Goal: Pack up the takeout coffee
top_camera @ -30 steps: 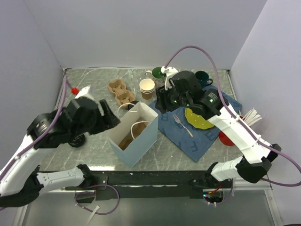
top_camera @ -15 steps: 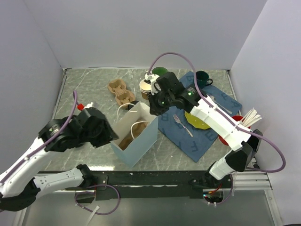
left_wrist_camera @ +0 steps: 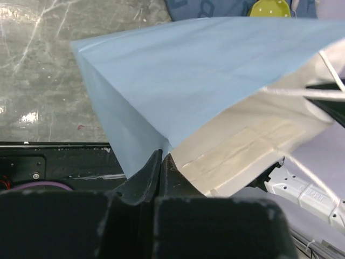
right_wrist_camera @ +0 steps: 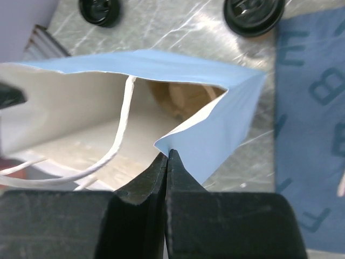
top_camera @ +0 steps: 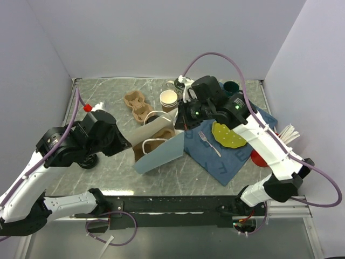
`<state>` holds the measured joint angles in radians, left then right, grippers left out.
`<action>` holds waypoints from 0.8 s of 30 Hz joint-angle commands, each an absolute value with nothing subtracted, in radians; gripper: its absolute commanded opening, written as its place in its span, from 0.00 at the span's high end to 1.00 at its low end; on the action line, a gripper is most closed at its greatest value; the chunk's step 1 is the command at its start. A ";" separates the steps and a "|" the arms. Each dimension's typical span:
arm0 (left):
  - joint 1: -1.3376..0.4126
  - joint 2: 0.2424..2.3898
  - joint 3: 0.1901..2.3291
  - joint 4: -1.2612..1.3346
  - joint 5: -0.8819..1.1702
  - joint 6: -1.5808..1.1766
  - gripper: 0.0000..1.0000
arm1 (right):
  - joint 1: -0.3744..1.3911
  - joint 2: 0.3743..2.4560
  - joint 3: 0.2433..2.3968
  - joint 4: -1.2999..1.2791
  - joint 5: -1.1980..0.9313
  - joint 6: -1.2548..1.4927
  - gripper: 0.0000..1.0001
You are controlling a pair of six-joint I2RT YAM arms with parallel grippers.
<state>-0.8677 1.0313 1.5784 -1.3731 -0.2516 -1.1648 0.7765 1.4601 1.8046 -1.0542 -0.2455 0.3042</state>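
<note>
A light blue paper bag (top_camera: 161, 154), white inside with white cord handles, leans tipped over at mid-table, its mouth turned up. My left gripper (top_camera: 128, 144) is shut on the bag's near-left rim (left_wrist_camera: 188, 81), its tips meeting there (left_wrist_camera: 160, 155). My right gripper (top_camera: 180, 125) is shut on the opposite rim corner (right_wrist_camera: 226, 124), pinched at the tips (right_wrist_camera: 168, 152). Something brown (right_wrist_camera: 186, 100) lies deep inside the bag; I cannot tell what. The takeout coffee as such does not show. One round black lid sits behind the bag, another to its left.
Behind the bag are a stack of lidless brown cups (top_camera: 168, 100), a pulp cup carrier (top_camera: 138, 106) and two green mugs (top_camera: 180, 83) (top_camera: 233, 87). A blue cloth (top_camera: 226, 156) at right carries a yellow plate (top_camera: 227, 135) and a fork (top_camera: 209, 143). White sticks (top_camera: 288, 134) lie at far right.
Both grippers have closed onto the bag's rim from opposite sides. The bag, upright before, now leans over with its mouth pulled wide. The right arm has shifted back to the right.
</note>
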 commanded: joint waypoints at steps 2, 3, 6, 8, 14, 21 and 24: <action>-0.848 1.023 1.582 -1.373 -0.252 -1.135 0.99 | 0.787 1.391 1.766 -1.062 -0.288 0.431 1.00; -0.844 1.017 1.582 -1.374 -0.259 -1.132 0.99 | 0.788 1.385 1.758 -1.055 -0.284 0.439 1.00; -0.827 1.019 1.575 -1.373 -0.306 -1.120 0.90 | 0.799 1.358 1.697 -1.026 -0.265 0.469 0.89; -0.825 1.031 1.566 -1.371 -0.328 -1.103 0.63 | 0.802 1.335 1.637 -1.006 -0.255 0.477 0.68; -0.824 1.060 1.526 -1.371 -0.298 -1.031 0.29 | 0.802 1.318 1.635 -1.023 -0.173 0.459 0.47; -0.824 1.040 1.468 -1.371 -0.276 -1.043 0.33 | 0.801 1.365 1.675 -1.069 -0.120 0.405 0.49; -0.824 1.052 1.465 -1.373 -0.287 -1.026 0.34 | 0.802 1.385 1.678 -1.068 -0.118 0.394 0.50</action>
<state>-0.8268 1.0573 1.4689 -1.3663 -0.2855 -1.0576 0.7986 1.3663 1.6367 -1.0657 -0.1520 0.4248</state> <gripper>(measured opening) 0.665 0.503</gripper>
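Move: The left hand, shut on the paper bag's left rim, has the bag's middle about 12 cm to its right, 1 cm ahead and some 14 cm below; the right hand, on the opposite rim, has it roughly 11 cm to its left and 5 cm back. The lidded cup stands about 22 cm ahead and 11 cm right of the left hand, on the table. The black lids lie about 17 cm left and 4 cm ahead of the left hand. Both hands release the bag's rim, the left fingers opening about two thirds, the right about half. The right hand first draws back about 3 cm, then sinks 3 cm and edges slightly forward and left-to-right outward; the left drifts a little forward and left, then drops about 4 cm beside the rim, rolling some 10 degrees. ##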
